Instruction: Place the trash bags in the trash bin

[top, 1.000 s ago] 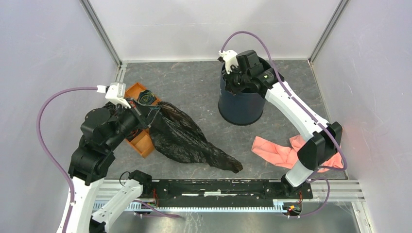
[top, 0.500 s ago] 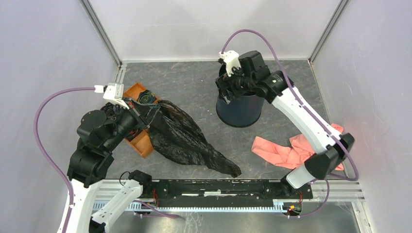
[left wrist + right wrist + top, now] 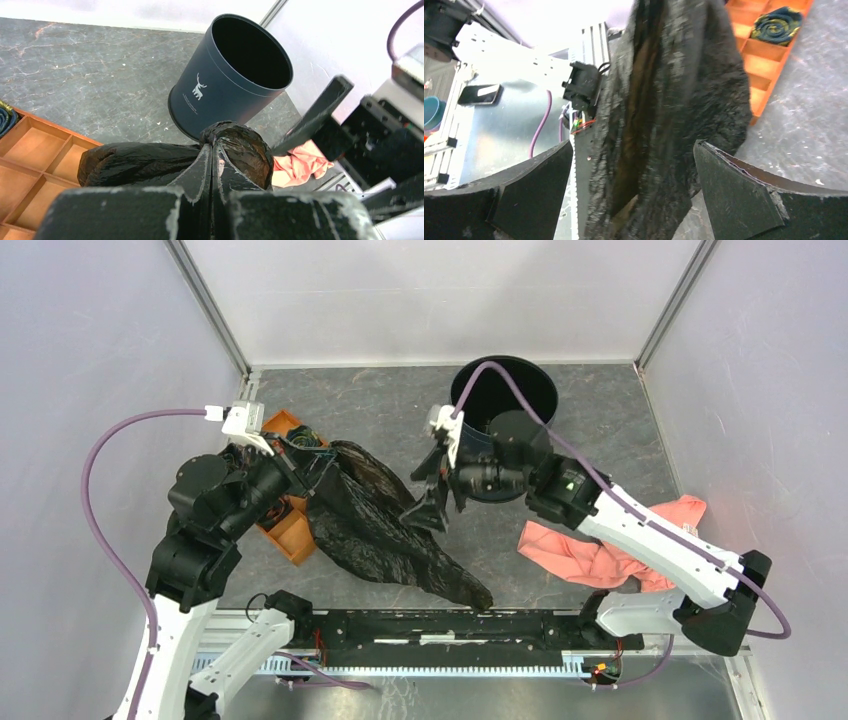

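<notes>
A large crinkly black trash bag hangs in the air from my left gripper. My left gripper is shut on its raised upper end; in the left wrist view the fingertips pinch the bunched film. My right gripper hangs open just right of the bag, level with its upper half. In the right wrist view the bag stands in front of the wide-apart fingers, untouched. The navy trash bin stands upright at the back, its inside black.
An orange compartment tray lies left of the bag, with a dark rolled item in one cell. A pink cloth lies at the right front, under my right arm. The black front rail borders the near edge.
My right gripper left the bin's mouth, swung left and forward to the bag, and opened. The bin, uncovered, stands about where it was. The left gripper kept hold of the bag.
</notes>
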Motion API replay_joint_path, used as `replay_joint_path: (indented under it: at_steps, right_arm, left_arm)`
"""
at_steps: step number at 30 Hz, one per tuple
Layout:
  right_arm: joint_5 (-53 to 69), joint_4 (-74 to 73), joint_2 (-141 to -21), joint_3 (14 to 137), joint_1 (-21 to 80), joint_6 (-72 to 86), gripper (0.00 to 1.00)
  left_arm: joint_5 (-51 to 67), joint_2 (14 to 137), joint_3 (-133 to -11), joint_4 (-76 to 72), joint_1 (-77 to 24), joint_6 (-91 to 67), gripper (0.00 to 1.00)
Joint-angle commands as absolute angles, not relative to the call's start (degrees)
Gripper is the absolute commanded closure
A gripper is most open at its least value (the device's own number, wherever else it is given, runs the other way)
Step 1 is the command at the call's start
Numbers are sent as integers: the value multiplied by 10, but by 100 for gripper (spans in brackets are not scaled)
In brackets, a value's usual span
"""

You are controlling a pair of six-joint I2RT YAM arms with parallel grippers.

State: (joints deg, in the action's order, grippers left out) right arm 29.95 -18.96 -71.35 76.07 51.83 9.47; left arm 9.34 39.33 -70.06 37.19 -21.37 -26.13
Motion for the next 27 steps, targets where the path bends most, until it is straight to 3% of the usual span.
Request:
replay_joint_path:
  at_steps: [1, 8, 17, 20, 22, 24, 26, 27]
  right_arm:
    - [236, -140, -708, 748, 566, 91, 2]
    - [182, -130, -724, 702, 622, 103, 2]
    - [-62, -135, -698, 653, 669, 98, 5]
    - [-74, -87, -677, 625, 669, 109, 27]
    - [-80, -50, -670, 605, 669, 119, 57]
    - [-116, -43, -669, 610, 669, 123, 79]
    - [-196, -67, -669, 639, 667, 124, 96]
    - [-240, -77, -668, 654, 662, 127, 99]
  left_arm:
    - [92, 397, -724, 341, -214, -260, 98]
    - [87, 406, -737, 330, -214, -264, 98]
    - [85, 414, -747, 321, -214, -277, 98]
    - [91, 414, -748, 309, -214, -291, 98]
    - [98, 415, -751, 297, -214, -304, 98]
    - [106, 418, -763, 288, -214, -315, 98]
    - [114, 420, -774, 279, -214, -327, 98]
    - [120, 421, -778, 272, -214, -333, 98]
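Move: The trash bag hangs from the left hand's shut fingers; its middle lies about 7 cm left of the open right hand, 4 cm back and 14 cm below. From the right hand, the trash bin is some 17 cm ahead, 17 cm right and 20 cm lower, and the wooden tray 12 cm ahead, 33 cm left and 33 cm below. The bag's middle is about 9 cm right of the left hand, 6 cm back and 18 cm below. The right hand sinks some 8 cm, turns clockwise and pinches the hanging trash bag; the holding left rises 4. ##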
